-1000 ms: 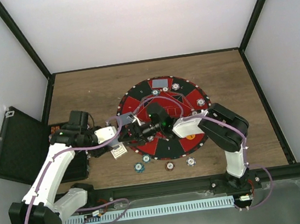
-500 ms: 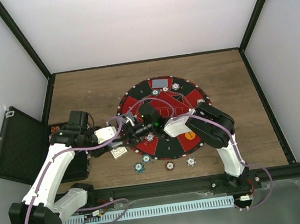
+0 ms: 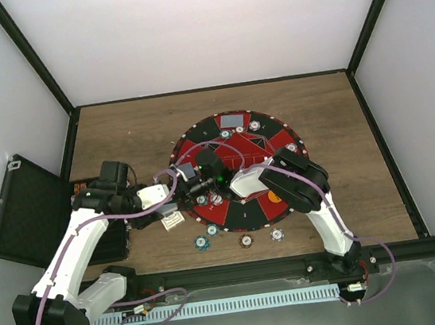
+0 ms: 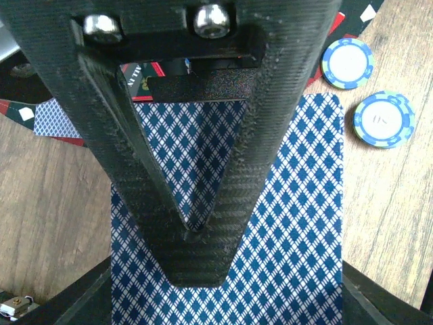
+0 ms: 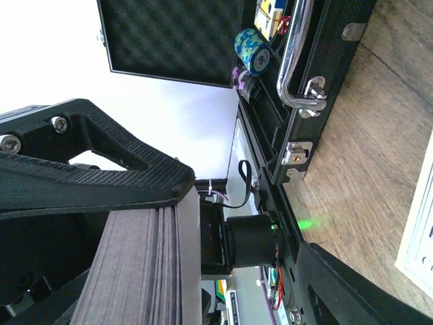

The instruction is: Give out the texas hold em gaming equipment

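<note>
My left gripper (image 3: pixel 156 207) is shut on a deck of playing cards (image 4: pixel 284 230) with blue diamond backs, one finger of my right gripper lying across the top card. My right gripper (image 3: pixel 192 185) has reached over from the round red and black mat (image 3: pixel 284 210). In the right wrist view the deck's edge (image 5: pixel 135 271) stands between the jaws, against the upper finger, with a gap to the lower one. Poker chips lie on the wood (image 3: pixel 212 230) (image 3: pixel 246 240) (image 3: pixel 277 234) and on the mat (image 3: pixel 254 125). A single card (image 3: pixel 232 120) lies at the mat's far side and an orange button (image 3: pixel 273 196) near its right.
The black hinged case (image 3: pixel 23 212) lies open at the left, with a chip stack (image 5: pixel 254 51) inside. A white card (image 3: pixel 173 219) lies on the wood under the left wrist. Two blue chips (image 4: pixel 347 62) (image 4: pixel 384 119) lie beside the deck.
The right arm has swung left across the mat until its gripper reached the deck in the left gripper, and its jaws have narrowed a little. The left arm has held still.
</note>
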You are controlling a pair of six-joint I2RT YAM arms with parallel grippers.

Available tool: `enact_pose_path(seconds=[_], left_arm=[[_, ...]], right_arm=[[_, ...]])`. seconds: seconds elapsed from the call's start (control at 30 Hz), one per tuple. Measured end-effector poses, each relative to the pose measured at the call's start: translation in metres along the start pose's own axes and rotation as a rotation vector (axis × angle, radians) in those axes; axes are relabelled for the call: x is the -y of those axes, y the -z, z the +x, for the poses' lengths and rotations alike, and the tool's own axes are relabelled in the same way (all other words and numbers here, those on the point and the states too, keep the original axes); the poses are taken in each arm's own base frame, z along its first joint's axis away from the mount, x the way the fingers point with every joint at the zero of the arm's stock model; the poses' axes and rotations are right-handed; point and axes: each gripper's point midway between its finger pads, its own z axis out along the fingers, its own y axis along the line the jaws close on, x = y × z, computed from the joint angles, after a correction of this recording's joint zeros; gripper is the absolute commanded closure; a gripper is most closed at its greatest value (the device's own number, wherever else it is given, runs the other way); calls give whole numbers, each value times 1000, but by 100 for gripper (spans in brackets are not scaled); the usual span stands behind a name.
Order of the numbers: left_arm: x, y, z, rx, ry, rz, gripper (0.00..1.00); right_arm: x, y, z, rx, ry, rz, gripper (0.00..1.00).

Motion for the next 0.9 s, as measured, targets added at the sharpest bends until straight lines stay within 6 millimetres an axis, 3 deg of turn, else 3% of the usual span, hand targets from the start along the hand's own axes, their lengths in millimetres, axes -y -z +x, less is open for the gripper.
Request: enact_pose_path(seconds=[0.27, 0.47, 0.67, 0.9], left_arm=[[1, 1, 1, -3, 0, 2, 76], [1, 1, 4, -21, -1, -4, 76], [2, 3, 4, -20, -3, -9, 76], [2, 3, 4, -17, -3, -8, 75]], right_arm=[[2, 11, -2, 5, 15, -7, 45], [3, 40, -6, 48, 23, 3, 52], [3, 57, -8, 85, 10, 20, 77], [-6, 65, -3, 108, 3, 17, 91]])
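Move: The right hand's open fingers straddle the deck held by the left hand. The top card's middle is about 1 cm to the right hand's left and 1 cm back, at about its height. On the table some 12 cm below that hand, a face-up card lies about 3 cm left and 1 cm back. The dealt face-down card lies 15 cm ahead and 1 cm right, the rim chip 9 cm right and 5 cm back. From the left hand, the top card is about 2 cm right, level with it. With one finger over the deck's upper face, the right hand draws the top card off, pulling about 6 cm to the right, away from the left hand, and a couple of centimetres forward. Halfway through the pull its fingers start closing from wide to nearly shut, pinching the card's outer end, with a slight turn clockwise. The left hand stays put and keeps its grip on the deck. ##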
